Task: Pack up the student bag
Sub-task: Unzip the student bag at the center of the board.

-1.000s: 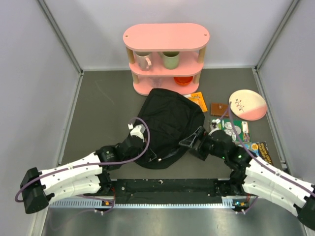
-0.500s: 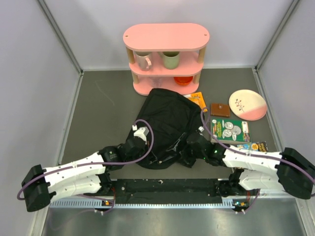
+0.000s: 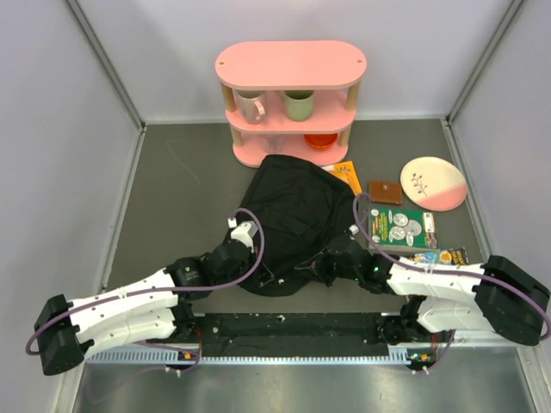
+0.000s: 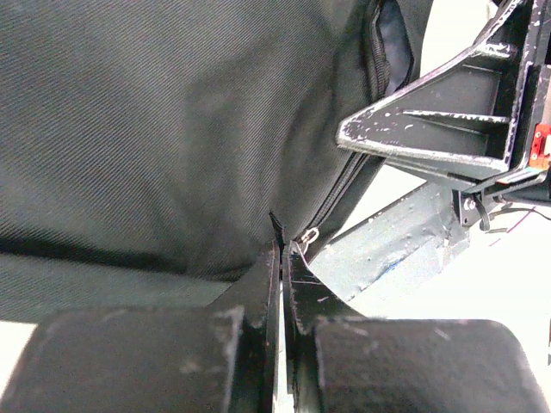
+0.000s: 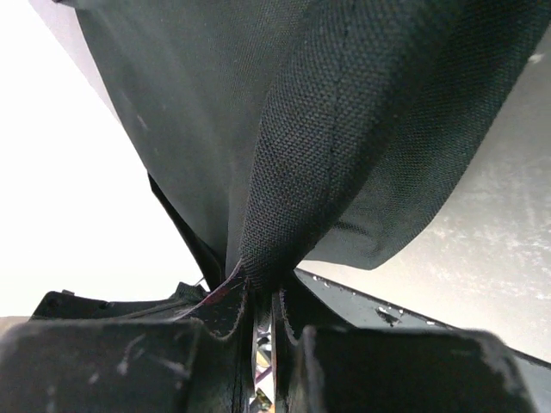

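The student bag (image 3: 297,215) is a floppy black fabric backpack lying in the middle of the table, in front of the pink shelf. My left gripper (image 3: 269,277) is at the bag's near edge; in the left wrist view it (image 4: 282,248) is shut on the fabric edge beside the zipper (image 4: 344,185). From the right, my right gripper (image 3: 310,268) meets the same near edge, and in the right wrist view it (image 5: 263,288) is shut on a raised fold of the bag (image 5: 344,129). The right gripper's fingers (image 4: 430,129) also show in the left wrist view.
A pink shelf (image 3: 290,64) at the back holds two mugs and an orange bowl (image 3: 320,139). Right of the bag lie an orange booklet (image 3: 346,175), a brown wallet (image 3: 385,191), a green book (image 3: 401,229), a dark packet (image 3: 448,256) and a pink-and-white plate (image 3: 433,182).
My right arm swung left and lower to the bag's near edge, and its gripper went from open to shut on the fabric. The left gripper stayed shut on the bag.
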`<action>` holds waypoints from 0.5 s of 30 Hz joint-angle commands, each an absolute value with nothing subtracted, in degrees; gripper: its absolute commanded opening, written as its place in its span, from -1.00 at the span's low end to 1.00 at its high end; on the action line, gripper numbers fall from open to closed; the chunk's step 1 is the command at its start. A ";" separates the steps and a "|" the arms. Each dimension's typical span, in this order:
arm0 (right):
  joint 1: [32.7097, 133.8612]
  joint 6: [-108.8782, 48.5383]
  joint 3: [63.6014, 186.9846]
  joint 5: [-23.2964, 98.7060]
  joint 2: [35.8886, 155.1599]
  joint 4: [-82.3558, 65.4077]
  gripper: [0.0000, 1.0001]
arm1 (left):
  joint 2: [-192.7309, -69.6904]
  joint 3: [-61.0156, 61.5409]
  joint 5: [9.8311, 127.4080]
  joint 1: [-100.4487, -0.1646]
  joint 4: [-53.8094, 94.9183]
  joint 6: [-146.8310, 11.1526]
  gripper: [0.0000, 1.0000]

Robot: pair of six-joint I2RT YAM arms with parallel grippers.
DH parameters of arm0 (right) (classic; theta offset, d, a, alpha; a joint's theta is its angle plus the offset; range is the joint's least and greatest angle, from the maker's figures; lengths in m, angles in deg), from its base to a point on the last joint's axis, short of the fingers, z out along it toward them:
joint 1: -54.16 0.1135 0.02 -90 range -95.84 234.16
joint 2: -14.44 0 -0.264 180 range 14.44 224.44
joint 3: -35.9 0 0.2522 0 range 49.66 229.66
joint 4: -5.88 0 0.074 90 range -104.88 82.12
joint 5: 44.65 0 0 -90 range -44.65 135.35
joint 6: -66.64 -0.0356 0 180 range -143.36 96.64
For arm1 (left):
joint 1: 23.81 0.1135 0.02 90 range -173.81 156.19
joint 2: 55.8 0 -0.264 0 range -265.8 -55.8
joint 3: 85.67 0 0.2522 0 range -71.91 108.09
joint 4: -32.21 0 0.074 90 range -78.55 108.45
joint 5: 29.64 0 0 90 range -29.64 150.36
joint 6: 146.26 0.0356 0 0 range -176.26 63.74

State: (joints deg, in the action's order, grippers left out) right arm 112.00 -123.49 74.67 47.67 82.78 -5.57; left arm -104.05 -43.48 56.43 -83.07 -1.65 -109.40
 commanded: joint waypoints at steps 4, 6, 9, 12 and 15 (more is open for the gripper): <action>105.85 -121.54 68.21 51.41 78.26 -1.02 -1.00 | -97.47 -44.30 52.37 -83.13 -9.39 -109.96 -1.00; 104.79 -119.34 67.33 51.41 77.29 -0.76 -1.00 | -94.93 -45.80 51.31 -83.13 -10.90 -111.80 -1.00; 101.81 -111.71 67.59 50.62 76.15 0.56 -1.00 | -92.82 -47.21 48.85 -83.13 -14.06 -114.70 -1.00; 99.78 -100.84 71.88 51.14 75.35 -5.56 -1.00 | -91.93 -47.74 45.95 -83.13 -17.05 -116.63 -1.00; 98.89 -89.66 75.49 52.63 74.74 -9.70 -1.00 | -92.01 -47.65 46.99 -83.13 -17.67 -116.47 -1.00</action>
State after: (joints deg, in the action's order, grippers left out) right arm 101.84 -108.00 69.89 44.64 76.27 -3.32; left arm -92.36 -46.98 49.79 -83.09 -10.85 -115.31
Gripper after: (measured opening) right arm 0.027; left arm 0.010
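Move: The left hand, shut, holds the zip pull of the student bag; the zip slider is about 1 cm to its right and just below, and the bag's left edge some 8 cm left and 3 cm ahead. From the right hand, shut on a fold of the bag's near edge, the zip slider is about 5 cm left and 3 cm back. The bag's middle lies some 10 cm straight ahead of that hand, a few centimetres below. Draw the left gripper about 4 cm left, fingers kept shut on the zip pull, taking the slider towards the bag's left edge while turning roughly 10 degrees counter-clockwise. At the same time take the right gripper about 4 cm right and 3 cm forward, away from the slider, keeping its pinch on the fold and tipping its fingers up a little towards the end. ##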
